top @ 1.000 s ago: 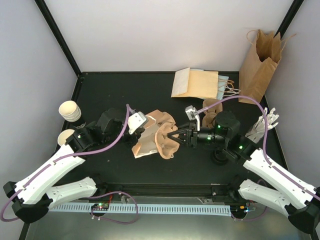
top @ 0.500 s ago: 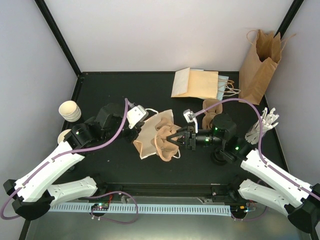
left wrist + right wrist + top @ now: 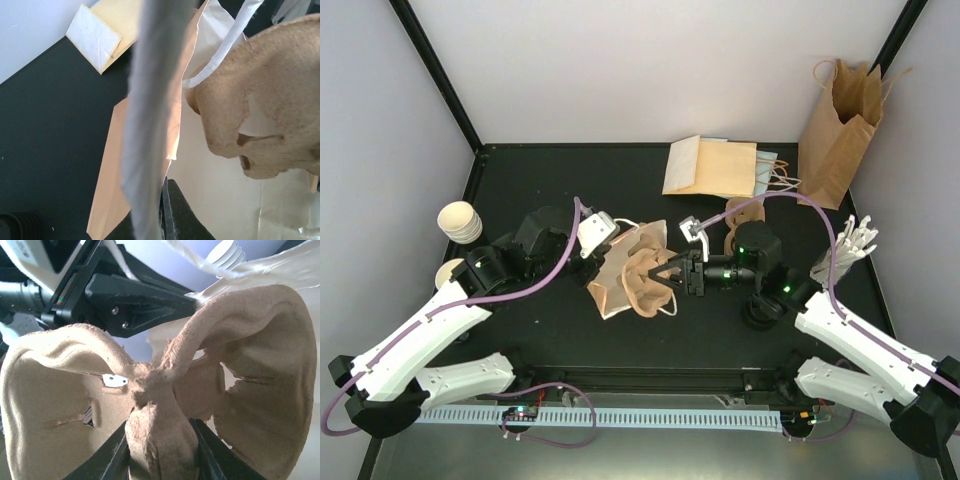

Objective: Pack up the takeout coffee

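Observation:
A tan paper bag (image 3: 610, 290) lies on its side at the middle of the black table, mouth to the right. My left gripper (image 3: 603, 256) is shut on the upper edge of its mouth (image 3: 175, 115), holding it up; in the left wrist view one dark finger (image 3: 177, 210) presses the paper. My right gripper (image 3: 665, 272) is shut on the central ridge of a brown pulp cup carrier (image 3: 165, 405), held at the bag's mouth (image 3: 642, 280). The takeout coffee shows only as open-topped cream paper cups (image 3: 460, 222) stacked at the far left.
One more cream cup (image 3: 450, 272) stands by the left arm. Flat paper bags (image 3: 715, 167) lie at the back, and an upright bag (image 3: 840, 125) leans in the back right corner. A second carrier (image 3: 745, 215), a black stack (image 3: 760, 312) and a bunch of white utensils sit at the right.
My left gripper has lifted the bag's edge up and back, opening the mouth. My right arm has carried the pulp carrier a little to the left, into the mouth.

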You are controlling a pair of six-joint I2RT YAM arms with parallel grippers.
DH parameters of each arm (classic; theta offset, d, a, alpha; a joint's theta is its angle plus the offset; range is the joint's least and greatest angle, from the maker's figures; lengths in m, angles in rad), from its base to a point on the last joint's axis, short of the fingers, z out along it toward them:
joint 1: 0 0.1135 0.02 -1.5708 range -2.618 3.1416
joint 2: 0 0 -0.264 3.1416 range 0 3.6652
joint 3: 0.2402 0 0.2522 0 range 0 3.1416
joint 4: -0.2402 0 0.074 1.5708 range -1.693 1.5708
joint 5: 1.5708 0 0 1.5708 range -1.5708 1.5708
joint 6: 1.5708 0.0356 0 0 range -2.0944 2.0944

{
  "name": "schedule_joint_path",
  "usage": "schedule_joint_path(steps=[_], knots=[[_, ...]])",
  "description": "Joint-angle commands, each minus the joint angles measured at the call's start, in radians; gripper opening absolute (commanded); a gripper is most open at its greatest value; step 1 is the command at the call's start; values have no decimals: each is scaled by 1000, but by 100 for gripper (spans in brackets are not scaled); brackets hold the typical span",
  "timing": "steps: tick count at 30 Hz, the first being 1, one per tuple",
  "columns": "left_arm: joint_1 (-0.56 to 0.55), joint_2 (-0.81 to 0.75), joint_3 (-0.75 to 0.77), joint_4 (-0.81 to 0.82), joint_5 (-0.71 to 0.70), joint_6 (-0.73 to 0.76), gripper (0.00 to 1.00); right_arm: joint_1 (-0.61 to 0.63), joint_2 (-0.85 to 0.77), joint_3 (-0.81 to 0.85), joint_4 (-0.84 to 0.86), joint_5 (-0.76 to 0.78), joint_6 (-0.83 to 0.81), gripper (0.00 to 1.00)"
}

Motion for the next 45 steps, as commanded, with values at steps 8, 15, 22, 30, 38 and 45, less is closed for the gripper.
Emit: schedule_joint_path(steps=[8,15,22,30,38,45], knots=[[-27,-2,29,7,-7,5,1,4,79,147,-127,111,-66,30],[-29,-8,28,9,-33,-13,2,4,66,152,-177,215,-114,28],[-35,-4,30,23,-4,-23,2,75,72,208,-318,401,-255,27],[-48,3,26,27,4,-32,2,226,105,243,-321,669,-315,26],[-49,-5,27,26,-2,-36,2,261,91,216,-298,858,-279,26],[-49,-1,26,33,4,-37,1,326,127,241,-360,984,-332,26]])
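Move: The right hand grips one brown cup carrier. The middle of the open paper bag's mouth lies about 5 cm to its left, 4 cm ahead and 5 cm below. On the table, some 28 cm lower, the spare carrier stands roughly 18 cm ahead and 19 cm to the right, and the black lids about 3 cm ahead and 21 cm right. From the left hand, pinching the rim, the mouth's middle is about 6 cm right, 2 cm back and 4 cm below. Forward and slightly down, the right hand works the gripped carrier into the bag's mouth, travelling about 5 cm with a brief backward check midway. As it goes, the wrist dips the fingertips and swings them clockwise, some 25 degrees, while also rolling the hand's forward side up. The left fingers keep the rim pinched, almost in place. ##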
